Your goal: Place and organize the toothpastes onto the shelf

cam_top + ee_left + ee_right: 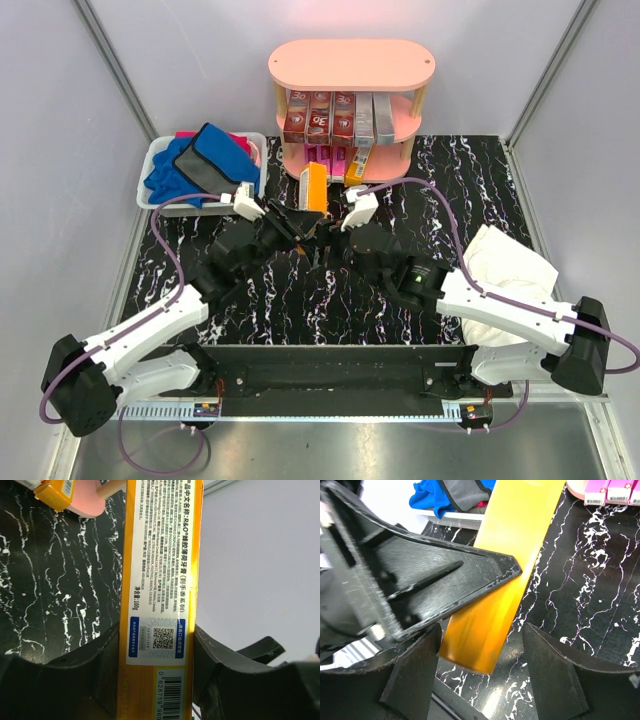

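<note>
An orange toothpaste box (313,187) hangs above the black marbled table, in front of the shelf (350,62). My left gripper (300,215) is shut on its lower part; in the left wrist view both fingers (215,665) press the sides of the printed box (160,555). My right gripper (330,222) has come in from the right. In the right wrist view its jaws (480,647) stand open around the box's lower end (490,625), with a gap on the right side. The shelf's middle tier holds dark red and silver boxes (335,115). Pink and orange boxes (335,160) stand on the bottom tier.
A white bin (150,175) with blue and grey cloths (205,155) stands left of the shelf. A white cloth (510,265) lies at the right, beside the right arm. Grey walls close in both sides and the back.
</note>
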`<state>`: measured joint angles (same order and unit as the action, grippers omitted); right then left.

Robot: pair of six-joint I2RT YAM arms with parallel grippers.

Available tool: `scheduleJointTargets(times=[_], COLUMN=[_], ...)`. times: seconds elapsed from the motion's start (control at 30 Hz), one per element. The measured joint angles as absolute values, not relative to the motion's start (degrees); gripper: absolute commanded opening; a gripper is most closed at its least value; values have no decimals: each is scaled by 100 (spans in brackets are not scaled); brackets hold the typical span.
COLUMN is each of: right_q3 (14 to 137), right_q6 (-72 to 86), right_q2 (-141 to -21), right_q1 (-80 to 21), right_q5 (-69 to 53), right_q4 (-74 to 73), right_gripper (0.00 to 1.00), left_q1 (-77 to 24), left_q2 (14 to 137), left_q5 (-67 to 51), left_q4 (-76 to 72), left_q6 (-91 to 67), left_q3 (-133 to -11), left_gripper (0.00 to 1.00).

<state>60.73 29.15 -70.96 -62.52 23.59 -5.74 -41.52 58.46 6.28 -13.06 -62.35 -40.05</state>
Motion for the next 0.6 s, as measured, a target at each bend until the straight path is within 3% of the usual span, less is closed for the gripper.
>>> scheduleJointTargets(times=[0.1, 0.17, 0.33, 0.47, 0.6], right_q3=[6073, 6073, 6075, 6075, 6040], right_q6=[2919, 2928, 2974, 2963, 2932], right_q2=[-7231, -7319, -7384, -7378, -7312], right_q1=[-6252, -6263, -6322, -6375, -6335], right_q5=[2364, 2349, 2324, 2296, 2408], right_q4=[-526, -486, -401, -311, -309], right_gripper=[63, 52, 41, 38, 36], left_q1=[-4193, -4204, -4224, -4246, -4274], left_q2=[5828, 5817, 5660, 5406, 4934], left_q5=[617, 626, 757, 917, 1083], left_q4=[-1369, -1378, -1378, -1291, -1085], left_q6=[-6235, -6233, -6233, -6158, -6001], left_q3=[-4007, -4001, -3881, -3813, -3785], left_gripper=[37, 38, 46, 64, 96])
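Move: The left hand holds the last orange toothpaste box near its lower end, the box's middle about 4 cm ahead of that hand, level sideways and some 3 cm above. From the open right hand, that middle lies about 7 cm ahead, 3 cm left and 3 cm up, the near end just off its fingertips. The shelved orange box is roughly 28 cm ahead of the right hand, 7 cm right and 22 cm below; the pink boxes are equally far and low, about 1 cm right. The right hand slips about 1.5 cm left and 1 cm down onto the near, lower end of the orange toothpaste box and closes its fingers from both sides until they pinch it, while the left hand still keeps its own grip. Only then do the left fingers spread and let go, that hand drawing off about 3.5 cm in all, to its left, up and a little back, with the wrist nearly unturned. ##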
